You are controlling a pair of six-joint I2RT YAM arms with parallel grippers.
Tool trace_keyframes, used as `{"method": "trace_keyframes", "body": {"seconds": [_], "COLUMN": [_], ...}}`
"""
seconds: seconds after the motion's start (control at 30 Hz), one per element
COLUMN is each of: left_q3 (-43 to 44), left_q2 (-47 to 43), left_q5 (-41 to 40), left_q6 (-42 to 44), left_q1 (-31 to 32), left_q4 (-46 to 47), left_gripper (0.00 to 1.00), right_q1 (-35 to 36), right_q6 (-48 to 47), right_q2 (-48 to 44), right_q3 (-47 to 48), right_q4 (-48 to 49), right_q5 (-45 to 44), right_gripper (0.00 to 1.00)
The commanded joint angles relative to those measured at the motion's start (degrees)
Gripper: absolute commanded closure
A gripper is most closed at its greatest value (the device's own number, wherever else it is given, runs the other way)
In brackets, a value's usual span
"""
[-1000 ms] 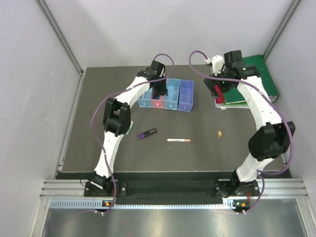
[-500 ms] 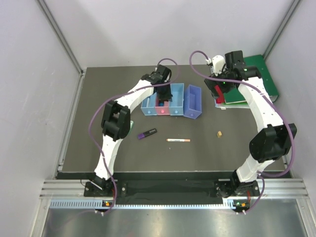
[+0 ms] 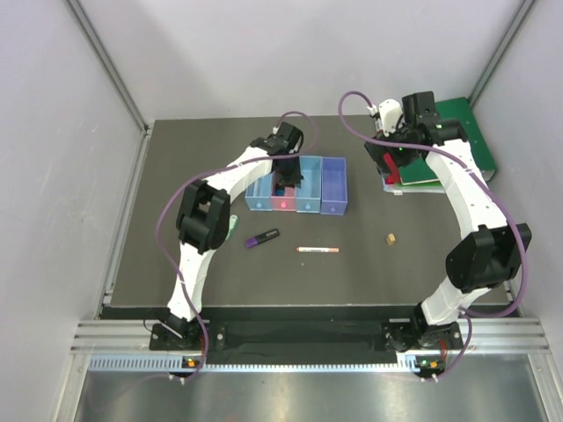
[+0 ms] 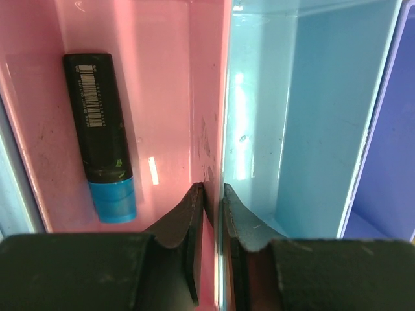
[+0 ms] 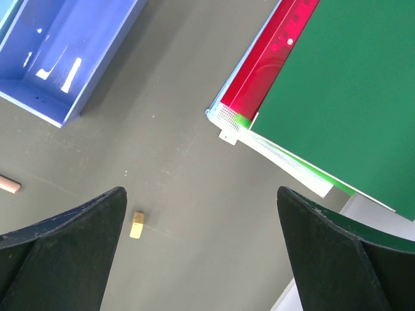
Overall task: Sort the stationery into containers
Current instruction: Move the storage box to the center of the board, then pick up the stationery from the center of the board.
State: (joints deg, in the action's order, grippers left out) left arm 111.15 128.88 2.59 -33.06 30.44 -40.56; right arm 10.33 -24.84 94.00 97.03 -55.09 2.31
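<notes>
The containers [image 3: 333, 185] are a joined row of small bins at the back middle of the table. My left gripper [image 3: 288, 180] [image 4: 213, 188] is shut on the wall between the pink bin [image 4: 149, 78] and a light blue bin [image 4: 292, 116]. A dark marker with a blue cap [image 4: 97, 136] lies in the pink bin. On the mat lie a purple-black highlighter [image 3: 262, 237], a thin white-orange pen [image 3: 318, 250] and a tan nub [image 3: 389, 237] [image 5: 136, 225]. A pale green marker [image 3: 230, 227] peeks out beside the left arm. My right gripper [image 3: 387, 161] [image 5: 201, 194] hangs open and empty.
A large green binder [image 3: 457, 132] [image 5: 343, 97] rests beside a narrow red thing [image 3: 391, 169] [image 5: 272, 58] at the back right. The violet-blue bin [image 5: 58, 52] ends the row on the right. Grey walls enclose the table on three sides.
The row of containers, held by my left gripper, swung right and tilted, then came back square, a little nearer the front than before. The right arm has barely moved.
</notes>
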Motion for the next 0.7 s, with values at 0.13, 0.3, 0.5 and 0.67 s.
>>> {"method": "trace_keyframes", "body": {"seconds": [0.13,0.3,0.5,0.67], "left_q3": [-2.35,0.11,3.1,6.61], "left_q2": [-2.06,-1.62,-2.14,-3.37], "left_q5": [0.49,0.48,0.31,1.63], "left_q6": [-2.54,-2.19,-1.22,0.36], "left_q1": [0.33,0.33,0.24,0.06], "left_q4": [-2.78,-2.69,-2.42,-0.32], "left_gripper": [0.87,0.45,0.36,0.35], "right_q1": [-0.4,-0.4,-0.4,-0.4], "right_q6": [0.93,0.85,0.76,0.76], "right_q2": [-2.68,-2.94,-3.29,-3.64], "right_q3": [0.0,-0.62,-1.23,-1.23], "right_q4": [1.04,1.12,1.13,0.95], "right_q5": [1.3,1.21,1.3,1.39], "right_gripper": [0.0,0.0,0.0,0.0]}}
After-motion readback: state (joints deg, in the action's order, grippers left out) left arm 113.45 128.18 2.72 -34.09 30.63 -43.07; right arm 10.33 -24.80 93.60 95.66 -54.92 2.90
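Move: Pinched in the left fingers is the storage box's divider between the pink and middle light-blue bays; the box's middle is about 1 cm ahead, level sideways, and some 3 cm below. The blue-capped marker in the pink bay is roughly 2 cm ahead, 4 cm left. On the board, the purple marker lies about 11 cm back, 9 cm left, and the orange pen 14 cm back, 5 cm right. From the right hand the box is some 28 cm left, 6 cm ahead. Easing the last 1 cm or so back towards its base, the left hand opens its fingers from a pinch to about two thirds and lets go of the box's divider wall. It then turns upward, climbing about 2 cm off its lowest point and coming forward about 1 cm, with the parted fingers still straddling the divider and the wrist barely turning. ##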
